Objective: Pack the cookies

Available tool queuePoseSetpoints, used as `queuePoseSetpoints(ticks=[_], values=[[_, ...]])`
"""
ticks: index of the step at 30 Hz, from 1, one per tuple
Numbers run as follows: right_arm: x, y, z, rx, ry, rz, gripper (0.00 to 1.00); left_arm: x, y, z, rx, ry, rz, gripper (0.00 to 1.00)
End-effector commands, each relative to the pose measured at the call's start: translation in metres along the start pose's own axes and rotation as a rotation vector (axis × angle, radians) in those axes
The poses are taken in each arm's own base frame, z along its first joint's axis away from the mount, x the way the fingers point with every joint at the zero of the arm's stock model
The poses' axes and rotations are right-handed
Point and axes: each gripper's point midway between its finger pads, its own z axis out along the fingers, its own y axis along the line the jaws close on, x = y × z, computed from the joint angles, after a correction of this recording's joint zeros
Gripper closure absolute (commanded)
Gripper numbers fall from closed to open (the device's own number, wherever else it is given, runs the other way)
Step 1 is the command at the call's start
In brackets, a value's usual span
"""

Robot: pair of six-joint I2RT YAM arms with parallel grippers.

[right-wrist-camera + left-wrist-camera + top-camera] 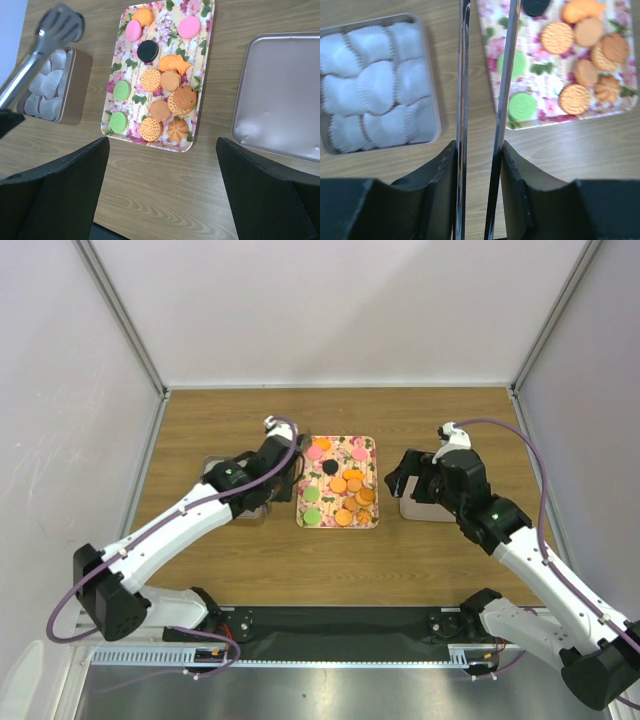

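Observation:
Cookies lie on a floral tray: pink ones, a black one, two green ones and several orange ones. My left gripper is shut on a pair of metal tongs, whose blades reach over the strip of table between the tin and the tray. In the right wrist view the tongs' tips hang above the tin with a black cookie in them. My right gripper stands wide open and empty over the table, near the tray's right edge.
A grey metal tin lined with white paper cups sits left of the tray, mostly hidden under my left arm in the top view. Its flat lid lies right of the tray, partly under my right gripper.

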Motion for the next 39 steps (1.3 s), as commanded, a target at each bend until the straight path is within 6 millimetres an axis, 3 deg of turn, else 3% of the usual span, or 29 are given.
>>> queuePoseSetpoints(ticks=[1,8,17,29,39], values=[[-0.030,0.022,-0.001,-0.072,-0.069,-0.013,0.06,-0.012,0.036,-0.013,-0.087,-0.045,-0.066,0.60],[-0.026,0.027,0.016,-0.087,-0.024,-0.055,0.06,0.008,0.098,-0.008,-0.213,-0.007,-0.203,0.60],[-0.007,0.042,0.037,-0.172,0.071,-0.056,0.06,0.029,0.143,-0.002,-0.316,0.057,-0.299,0.59],[-0.006,0.047,0.038,-0.219,0.087,-0.035,0.06,0.055,0.168,0.015,-0.356,0.134,-0.329,0.59],[-0.005,0.041,0.043,-0.210,0.094,-0.023,0.06,0.056,0.174,0.027,-0.351,0.151,-0.318,0.59]])
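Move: The box of paper cups, where the left hand's tongs are bound, has its middle about 15 cm to that hand's left, 10 cm ahead and 16 cm below. The flowered tray's middle lies roughly 14 cm to its right and 12 cm ahead, the tray's farther green cookie 7 cm right and 10 cm ahead, both 18 cm down. From the right hand the box is some 42 cm left, 8 cm ahead, 20 cm below. Left hand carries the tongs' black cookie 18 cm left to the box, sinking late; right drifts 5 cm left. ##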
